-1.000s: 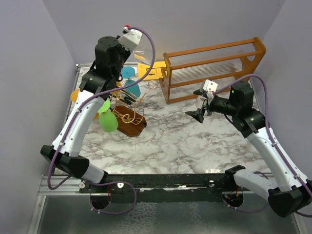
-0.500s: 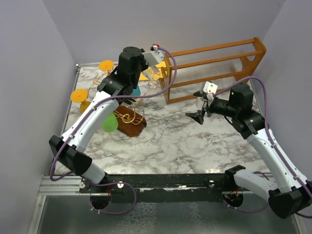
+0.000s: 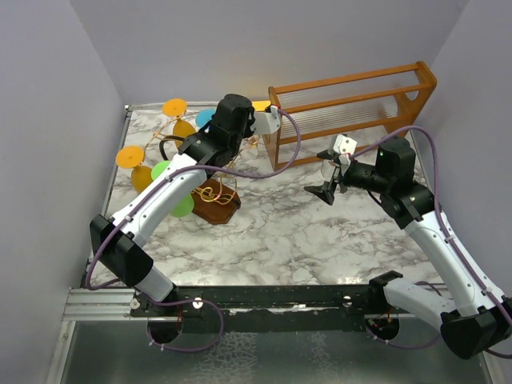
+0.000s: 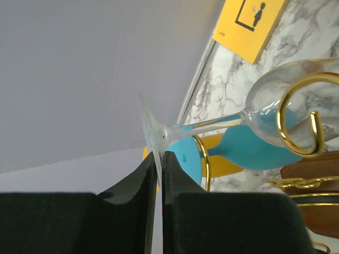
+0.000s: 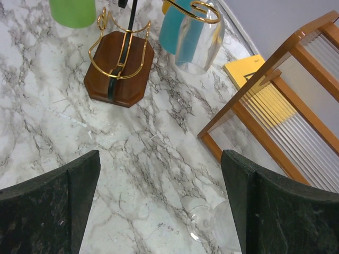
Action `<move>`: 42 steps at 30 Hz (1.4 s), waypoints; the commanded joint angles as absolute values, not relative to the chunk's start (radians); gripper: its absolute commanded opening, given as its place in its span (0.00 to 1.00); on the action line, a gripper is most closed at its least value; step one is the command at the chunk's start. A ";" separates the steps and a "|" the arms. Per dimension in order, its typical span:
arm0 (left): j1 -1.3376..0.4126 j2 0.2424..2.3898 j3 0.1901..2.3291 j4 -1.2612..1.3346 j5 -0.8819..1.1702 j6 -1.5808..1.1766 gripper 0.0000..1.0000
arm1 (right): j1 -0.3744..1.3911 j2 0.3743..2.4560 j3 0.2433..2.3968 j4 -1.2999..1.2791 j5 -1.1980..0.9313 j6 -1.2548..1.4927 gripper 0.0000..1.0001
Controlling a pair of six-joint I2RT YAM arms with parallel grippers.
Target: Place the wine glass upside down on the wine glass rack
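Observation:
A clear wine glass (image 4: 280, 92) is pinched by its foot in my left gripper (image 4: 160, 154), which is shut on the thin disc. The glass's bowl is behind a curly gold wire loop of the wine glass rack (image 4: 296, 114). In the right wrist view the glass (image 5: 200, 39) is behind that loop beside a blue glass (image 5: 177, 26). The rack (image 3: 214, 204) stands on its dark wooden base at the left, with my left gripper (image 3: 250, 132) over its right side. My right gripper (image 3: 326, 170) hovers open and holds nothing, right of the rack.
Orange (image 3: 174, 108), green (image 3: 182, 206) and blue glasses hang on the rack. A large orange-brown wooden frame (image 3: 352, 112) stands at the back right, a yellow card (image 4: 249, 24) beside it. Another clear glass (image 5: 214, 233) lies on the marble table (image 3: 280, 232) under my right gripper.
My left arm has swung from the back left to the right and down, bringing the clear glass up to the rack's right-hand wire loop. The right arm has not moved.

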State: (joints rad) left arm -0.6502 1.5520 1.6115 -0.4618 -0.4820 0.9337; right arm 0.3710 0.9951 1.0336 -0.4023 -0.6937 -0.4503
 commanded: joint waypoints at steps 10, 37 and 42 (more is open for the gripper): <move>-0.701 1.467 1.592 -0.599 -0.364 0.962 0.00 | 0.367 0.993 1.028 -0.389 -0.707 -0.468 0.95; -0.738 1.423 1.647 -0.753 -0.231 0.950 0.00 | 0.367 1.008 1.022 -0.390 -0.682 -0.475 0.95; -0.739 1.430 1.664 -0.759 -0.193 0.939 0.00 | 0.367 1.010 1.021 -0.391 -0.687 -0.478 0.95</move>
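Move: The left hand already pinches the foot of the clear wine glass, bowl hanging down. The empty hook on the right side of the wire glass rack lies roughly 6 cm back, 2 cm right and 5 cm below that hand. The hung blue glass is about 9 cm left, 2 cm back and 10 cm lower; the yellow book lies some 10 cm straight ahead, 28 cm below. From the right hand the hook is about 8 cm ahead and 15 cm left, roughly level. Back and to the right, the left hand draws the glass about 7 cm back and 3 cm right while sinking some 4 cm, then rises about a centimetre at the end, bringing the stem in alongside the empty hook. The hand turns clockwise and tips further down, each by about 15 degrees, with the fingers kept shut on the foot. ##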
